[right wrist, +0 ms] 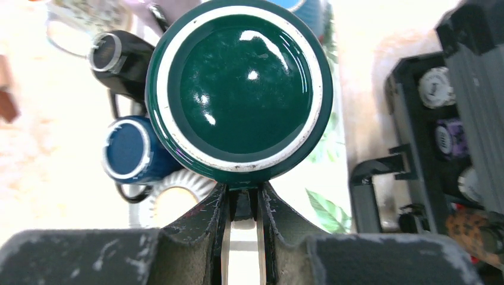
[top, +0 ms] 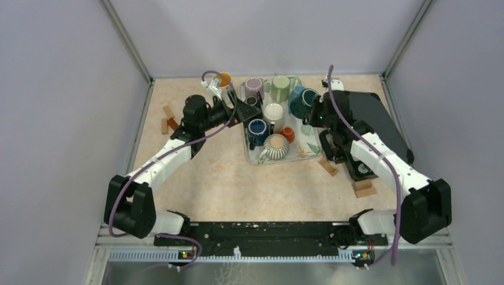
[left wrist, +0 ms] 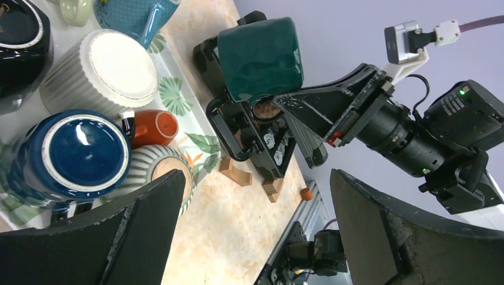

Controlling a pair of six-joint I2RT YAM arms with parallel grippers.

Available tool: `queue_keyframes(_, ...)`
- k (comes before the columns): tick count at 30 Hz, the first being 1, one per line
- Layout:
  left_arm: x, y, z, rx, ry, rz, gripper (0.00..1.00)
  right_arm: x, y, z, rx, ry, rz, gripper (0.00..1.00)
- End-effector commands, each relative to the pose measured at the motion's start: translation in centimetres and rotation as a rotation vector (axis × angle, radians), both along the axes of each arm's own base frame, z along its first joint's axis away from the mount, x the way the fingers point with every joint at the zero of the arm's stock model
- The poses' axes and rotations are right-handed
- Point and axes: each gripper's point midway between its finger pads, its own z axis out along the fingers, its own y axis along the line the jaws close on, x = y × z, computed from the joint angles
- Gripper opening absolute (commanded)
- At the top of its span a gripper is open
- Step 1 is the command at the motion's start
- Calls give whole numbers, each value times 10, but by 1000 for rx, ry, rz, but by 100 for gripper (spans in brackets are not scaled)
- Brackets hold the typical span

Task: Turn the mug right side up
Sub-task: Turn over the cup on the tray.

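The dark green mug (top: 304, 103) hangs in the air over the right end of the leaf-print tray (top: 311, 148). My right gripper (right wrist: 242, 199) is shut on its handle. In the right wrist view the mug (right wrist: 239, 89) shows a glossy round face with a white ring. From the left wrist the mug (left wrist: 261, 59) appears side-on, above the right gripper (left wrist: 285, 110). My left gripper (left wrist: 255, 225) is open and holds nothing; it hovers at the tray's left side (top: 241, 113).
Several other mugs crowd the tray: a white ribbed one (top: 274, 111), a navy one (top: 257, 129), a striped one (top: 276, 146), a small orange cup (top: 287, 134). A black case (top: 374, 119) lies right of the tray. Wooden blocks (top: 327, 167) (top: 364, 189) (top: 167, 119) lie on the table.
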Motion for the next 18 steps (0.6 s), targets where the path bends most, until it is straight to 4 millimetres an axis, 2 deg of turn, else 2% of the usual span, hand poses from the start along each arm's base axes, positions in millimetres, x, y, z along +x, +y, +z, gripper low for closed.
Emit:
queue_keyframes(1, -4, -8, 13, -58, -42, -56, 98, -3, 32, 65, 220, -166, 100, 0)
queue_keyframes(12, -10, -14, 13, -115, -31, -101, 98, -25, 89, 110, 641, -212, 315, 0)
queue_keyframes(18, -13, -14, 8, -141, -5, -107, 98, -36, 107, 121, 834, -213, 398, 0)
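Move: The right gripper already holds the inverted green mug by its handle. The wide-open left gripper is about 22 cm to its left, 2 cm back and some 6 cm higher. About 13 cm below the right hand stand the white mug, 9 cm ahead and 12 cm left, and the small red mug, 3 cm ahead and 7 cm left. From the left hand, the green mug is roughly 20 cm to the right, 10 cm ahead and 6 cm lower. Keep the right fingers pinched on the handle and swing the green mug about 8 cm left towards the open left gripper, rising some 3 cm and easing back slightly. Meanwhile roll the right wrist about 35 degrees, left side up, with a small counter-clockwise turn. Hold the left fingers wide open, that hand shifting barely a centimetre right and back. ##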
